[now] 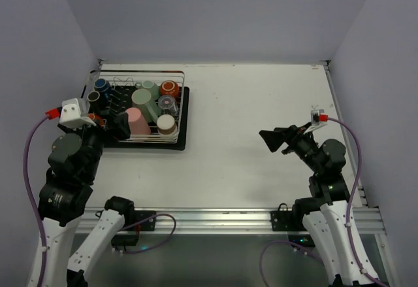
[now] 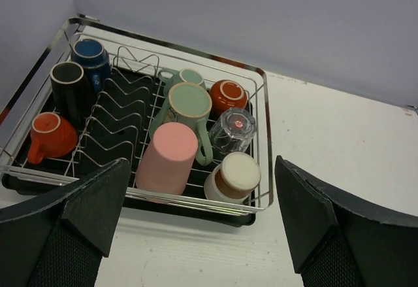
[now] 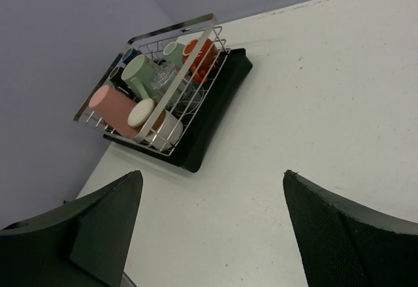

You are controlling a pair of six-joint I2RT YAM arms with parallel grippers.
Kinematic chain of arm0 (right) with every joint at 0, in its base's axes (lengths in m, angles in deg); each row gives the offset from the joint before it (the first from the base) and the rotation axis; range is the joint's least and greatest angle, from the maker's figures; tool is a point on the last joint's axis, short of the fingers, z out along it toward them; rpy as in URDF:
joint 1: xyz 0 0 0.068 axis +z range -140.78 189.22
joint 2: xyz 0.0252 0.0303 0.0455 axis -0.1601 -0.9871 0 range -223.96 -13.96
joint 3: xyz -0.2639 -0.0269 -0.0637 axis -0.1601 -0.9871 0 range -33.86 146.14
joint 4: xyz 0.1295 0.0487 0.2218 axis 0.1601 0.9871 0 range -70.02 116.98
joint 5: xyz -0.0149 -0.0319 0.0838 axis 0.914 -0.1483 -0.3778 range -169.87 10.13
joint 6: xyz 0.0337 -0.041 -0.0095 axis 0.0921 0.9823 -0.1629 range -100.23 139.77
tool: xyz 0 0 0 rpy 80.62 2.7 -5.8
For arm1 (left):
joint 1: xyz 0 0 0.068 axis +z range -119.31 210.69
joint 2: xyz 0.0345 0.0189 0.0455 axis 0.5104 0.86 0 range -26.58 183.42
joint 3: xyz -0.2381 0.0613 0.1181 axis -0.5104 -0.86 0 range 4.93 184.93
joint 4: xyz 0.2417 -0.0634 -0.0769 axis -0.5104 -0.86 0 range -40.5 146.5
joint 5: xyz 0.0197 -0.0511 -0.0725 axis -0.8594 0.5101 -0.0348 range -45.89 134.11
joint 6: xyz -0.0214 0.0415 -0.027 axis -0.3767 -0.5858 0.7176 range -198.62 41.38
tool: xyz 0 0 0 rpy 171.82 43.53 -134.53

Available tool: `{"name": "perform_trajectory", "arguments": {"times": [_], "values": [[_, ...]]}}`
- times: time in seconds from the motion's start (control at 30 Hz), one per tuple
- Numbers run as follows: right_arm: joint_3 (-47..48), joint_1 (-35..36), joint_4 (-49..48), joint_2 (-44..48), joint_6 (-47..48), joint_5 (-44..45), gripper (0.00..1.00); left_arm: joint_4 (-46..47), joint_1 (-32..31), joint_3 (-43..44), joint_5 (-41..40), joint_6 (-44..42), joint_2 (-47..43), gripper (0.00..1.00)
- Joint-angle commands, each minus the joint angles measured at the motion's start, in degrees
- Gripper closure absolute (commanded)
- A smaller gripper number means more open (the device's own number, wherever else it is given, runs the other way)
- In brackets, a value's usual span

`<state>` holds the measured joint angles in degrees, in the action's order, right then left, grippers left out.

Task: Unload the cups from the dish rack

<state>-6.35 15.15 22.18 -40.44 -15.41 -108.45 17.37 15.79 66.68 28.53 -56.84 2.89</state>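
Note:
The dish rack (image 1: 140, 72) stands at the far left of the table, a silver wire frame over a black tray; it also shows in the left wrist view (image 2: 196, 202) and the right wrist view (image 3: 171, 71). It holds several cups: a pink tumbler (image 2: 166, 158), two teal mugs (image 2: 188, 107), an orange cup (image 2: 228, 96), a clear glass (image 2: 233, 130), a cream-and-brown cup (image 2: 232, 177), a blue cup (image 2: 90, 57), a black mug (image 2: 68, 87) and an orange mug (image 2: 51, 135). My left gripper (image 1: 121, 127) (image 2: 201, 163) is open and empty, hovering by the rack's near edge. My right gripper (image 1: 268, 138) (image 3: 212, 172) is open and empty, above bare table at the right.
Purple-grey walls close in the table at the back and on both sides. A metal rail (image 1: 215, 220) runs along the near edge by the arm bases. A metal strip (image 1: 343, 130) borders the table's right side.

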Motion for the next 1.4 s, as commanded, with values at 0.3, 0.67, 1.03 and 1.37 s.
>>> {"name": "perform_trajectory", "arguments": {"times": [0.3,0.67,1.03,1.37], "values": [[0.18,0.3,0.35,-0.06,-1.56,-2.8,0.1,-2.44,0.13,-4.01,-7.63,3.53,5.59,0.0],[0.09,6.19,-1.84,-5.16,-1.12,0.1,0.09,5.82,0.13,-6.56,-8.25,4.06,16.22,0.0],[-0.35,10.76,-5.1,-7.18,-2.35,0.37,0.08,14.62,0.13,-6.3,-11.58,1.25,31.93,0.0],[-0.44,11.82,-4.22,-5.08,-2.61,1.33,0.1,17.25,1.27,-6.91,-13.43,1.16,37.23,0.04]]}}
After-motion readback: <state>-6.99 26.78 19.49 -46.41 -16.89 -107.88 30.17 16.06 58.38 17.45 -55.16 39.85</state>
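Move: Some 15 cm ahead of the left hand and about 24 cm below it stands the pink cup, upside down in the rack, neither left nor right. The green mug is about 8 cm beyond the pink cup and 3 cm to its right. The white cup stands about 10 cm to the pink cup's right, level with it, with the glass 7 cm beyond the white cup. From the right hand, the pink cup lies roughly 44 cm left, 12 cm ahead and 13 cm lower. Swooping down about 18 cm and forward some 12 cm, the left hand comes over the rack's near rail onto the pink cup, tipping its fingers down by about 30 degrees and bringing the wide-open jaws to either side of the cup's upturned base. The right hand drifts about 5 cm left, towards the rack, turning slightly counter-clockwise. ##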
